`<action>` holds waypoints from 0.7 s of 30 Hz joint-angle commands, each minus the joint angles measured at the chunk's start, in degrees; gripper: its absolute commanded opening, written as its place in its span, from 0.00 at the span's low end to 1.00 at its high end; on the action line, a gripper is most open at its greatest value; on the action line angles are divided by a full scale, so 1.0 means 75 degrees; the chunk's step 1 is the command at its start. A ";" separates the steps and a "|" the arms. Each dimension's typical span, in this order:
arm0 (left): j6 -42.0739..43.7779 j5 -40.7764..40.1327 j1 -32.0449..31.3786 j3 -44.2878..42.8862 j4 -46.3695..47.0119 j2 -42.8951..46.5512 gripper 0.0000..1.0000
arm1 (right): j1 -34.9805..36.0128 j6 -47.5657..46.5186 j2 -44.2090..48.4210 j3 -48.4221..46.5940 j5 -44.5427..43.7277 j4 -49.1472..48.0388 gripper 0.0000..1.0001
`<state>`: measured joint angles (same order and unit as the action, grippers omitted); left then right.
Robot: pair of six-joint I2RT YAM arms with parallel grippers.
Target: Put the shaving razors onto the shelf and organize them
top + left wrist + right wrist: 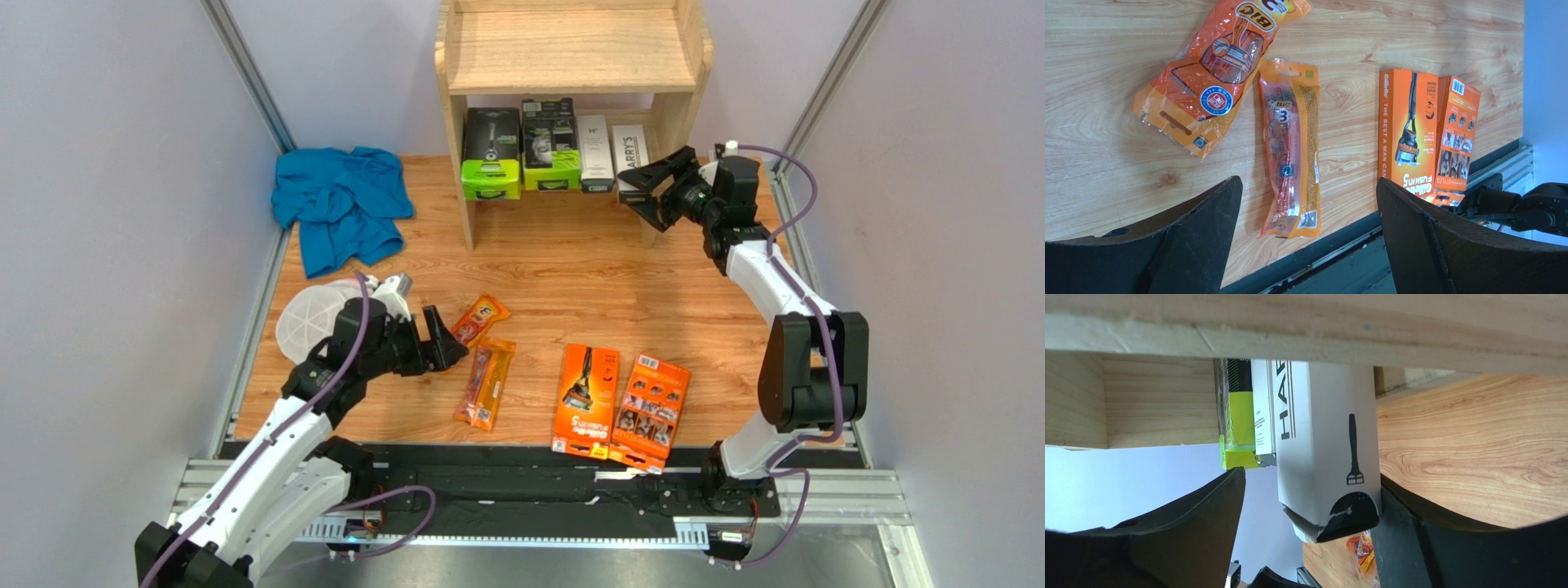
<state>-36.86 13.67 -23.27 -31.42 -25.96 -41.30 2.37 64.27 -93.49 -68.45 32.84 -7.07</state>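
Observation:
The shelf (570,55) stands at the back, and its lower tier holds two green-and-black packs (491,153) and two long white boxes. My right gripper (640,190) is open around the near end of the HARRY'S box (1321,435). That box rests against one finger and is apart from the other. On the table lie two orange blister packs (1217,67) (1293,147) and two flat orange boxes (1407,131) (1456,131). My left gripper (1306,190) hangs open and empty above the narrow blister pack.
A blue cloth (341,202) lies at the back left. A white mesh disc (307,321) sits under my left arm. The shelf's top tier is bare. A black rail (515,478) runs along the table's near edge.

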 commanded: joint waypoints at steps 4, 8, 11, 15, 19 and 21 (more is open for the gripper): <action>0.0075 0.0169 -0.0015 0.0123 0.0168 0.0092 0.89 | -0.0082 -0.0155 0.0618 0.0067 -0.0043 0.0075 0.74; 0.0087 0.0181 -0.0015 0.0146 0.0180 0.0092 0.89 | -0.0082 -0.0132 0.0875 0.0313 -0.0043 0.0134 0.73; 0.0110 0.0193 -0.0027 0.0135 0.0156 0.0092 0.89 | -0.0082 -0.0155 0.0981 0.0512 -0.0066 0.0088 0.73; 0.0110 0.0205 -0.0027 0.0123 0.0156 0.0093 0.89 | -0.0105 -0.0156 0.0736 0.0314 -0.0020 0.0170 0.69; 0.0110 0.0228 -0.0027 0.0134 0.0156 0.0128 0.89 | -0.0105 0.0079 0.0210 0.0091 0.0121 -0.0158 0.50; 0.0098 0.0228 -0.0027 0.0135 0.0133 0.0139 0.88 | -0.0105 0.0149 0.0010 -0.0142 0.0214 -0.0206 0.46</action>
<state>-36.91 14.55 -23.27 -30.26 -25.91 -41.19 1.96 64.10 -90.21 -65.54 32.93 -5.58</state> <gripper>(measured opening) 0.886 0.498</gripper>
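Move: The Harry's box lies on the shelf with its near end at my open right fingertips, its middle about 6 cm ahead, 1 cm left and roughly level in height. The white box stands some 7 cm ahead and 6 cm left of my right hand; the shelf's right side wall is about 6 cm ahead and 5 cm right. From my left hand, the Harry's box is roughly 31 cm ahead, 28 cm right and 10 cm higher. With the Harry's box already released, I draw my right hand back about 2 cm from it, rising around 1 cm on the way, then sink again. As I sink, I bring the wide-open fingers partly together to either side of the box's near end and start easing forward again; whether both pads touch it can't be seen. ##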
